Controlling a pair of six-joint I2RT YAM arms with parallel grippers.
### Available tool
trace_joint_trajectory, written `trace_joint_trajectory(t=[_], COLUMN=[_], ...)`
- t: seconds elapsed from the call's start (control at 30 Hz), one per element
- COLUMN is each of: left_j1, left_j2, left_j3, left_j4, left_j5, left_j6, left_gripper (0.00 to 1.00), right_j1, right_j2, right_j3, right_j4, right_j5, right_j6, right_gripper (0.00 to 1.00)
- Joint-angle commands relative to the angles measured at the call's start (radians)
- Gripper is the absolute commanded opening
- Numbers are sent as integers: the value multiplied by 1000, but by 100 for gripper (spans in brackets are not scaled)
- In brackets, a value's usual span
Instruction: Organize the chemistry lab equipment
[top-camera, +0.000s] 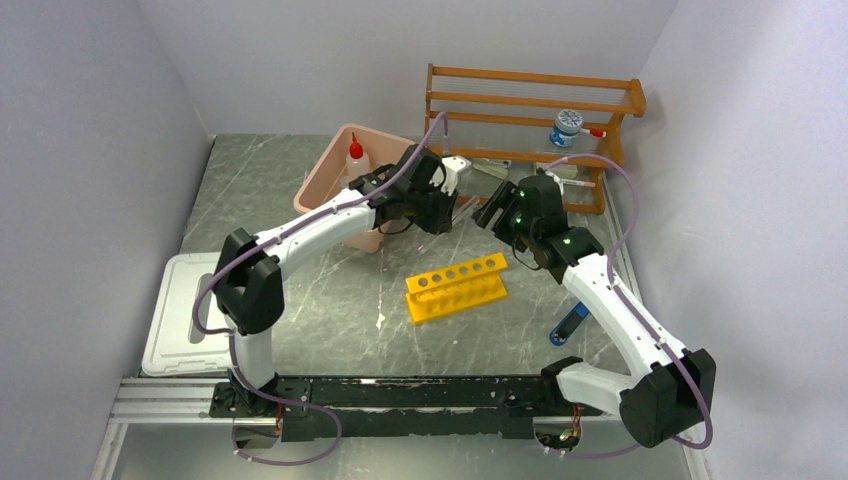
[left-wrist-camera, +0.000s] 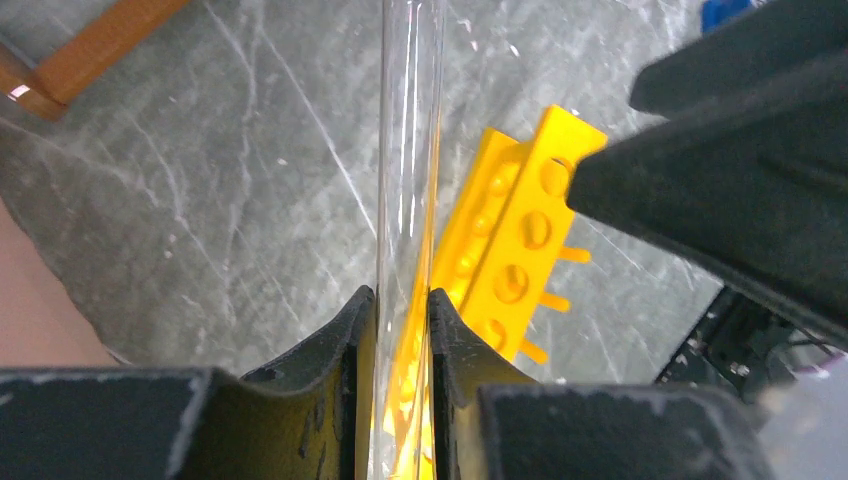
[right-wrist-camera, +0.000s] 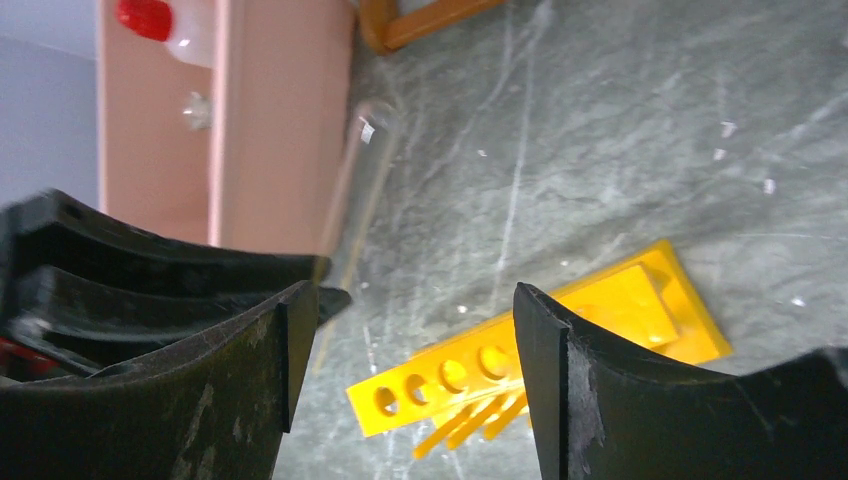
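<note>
My left gripper (left-wrist-camera: 401, 300) is shut on a clear glass tube (left-wrist-camera: 408, 150), which runs straight out between its fingers above the table. In the right wrist view the same tube (right-wrist-camera: 355, 190) slants up toward the pink tub. The yellow holed rack (top-camera: 457, 287) lies on the table below both grippers, with its holes facing up (right-wrist-camera: 470, 375). My right gripper (top-camera: 497, 210) stands open and empty (right-wrist-camera: 400, 330), close to the right of the left gripper (top-camera: 447, 205) and facing it. A red-capped white squeeze bottle (top-camera: 356, 158) stands in the tub.
The pink tub (top-camera: 322, 178) sits behind the left arm, and its white lid (top-camera: 185, 315) lies at the near left. The wooden shelf rack (top-camera: 530, 110) stands at the back right and holds a blue-capped jar (top-camera: 567, 128). A blue item (top-camera: 572, 322) lies beside the right arm.
</note>
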Motion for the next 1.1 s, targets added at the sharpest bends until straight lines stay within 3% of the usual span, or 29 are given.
trace_joint_trajectory(t=[0.0, 0.4, 0.67, 0.8, 0.9, 1.07], left_j1=[1, 1, 9, 24, 42, 92], left_j2=[-84, -227, -255, -274, -288, -324], left_j3=[-74, -204, -206, -204, -208, -217], left_j4=[24, 86, 91, 111, 130, 158], left_j5=[117, 197, 159, 158, 170, 202], left_j6=[-61, -125, -160, -195, -230, -314], left_gripper=[5, 6, 8, 13, 23, 60], right_j1=[-12, -11, -12, -12, -12, -22], right_j2=[9, 108, 103, 65, 48, 19], right_j3=[30, -23, -80, -123, -124, -119], right_j4=[85, 237, 346, 400, 401, 414], right_j5=[-107, -175, -254, -279, -282, -279], right_j6=[67, 214, 340, 417, 446, 495], right_gripper=[75, 70, 37, 28, 24, 20])
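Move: The left hand already holds the glass tube, its middle about 2 cm ahead and 3 cm to the right; the receiving right gripper is about 8 cm to this hand's right, level fore-and-aft and slightly higher. From the right hand the tube's middle lies some 5 cm left and 2 cm ahead, at nearly its height. The yellow rack stands 4 cm back and 3 cm right of the left hand, some 14 cm below. Left hand draws the tube back and up about 5 cm while right moves 6 cm left, pinches it, left opening. ##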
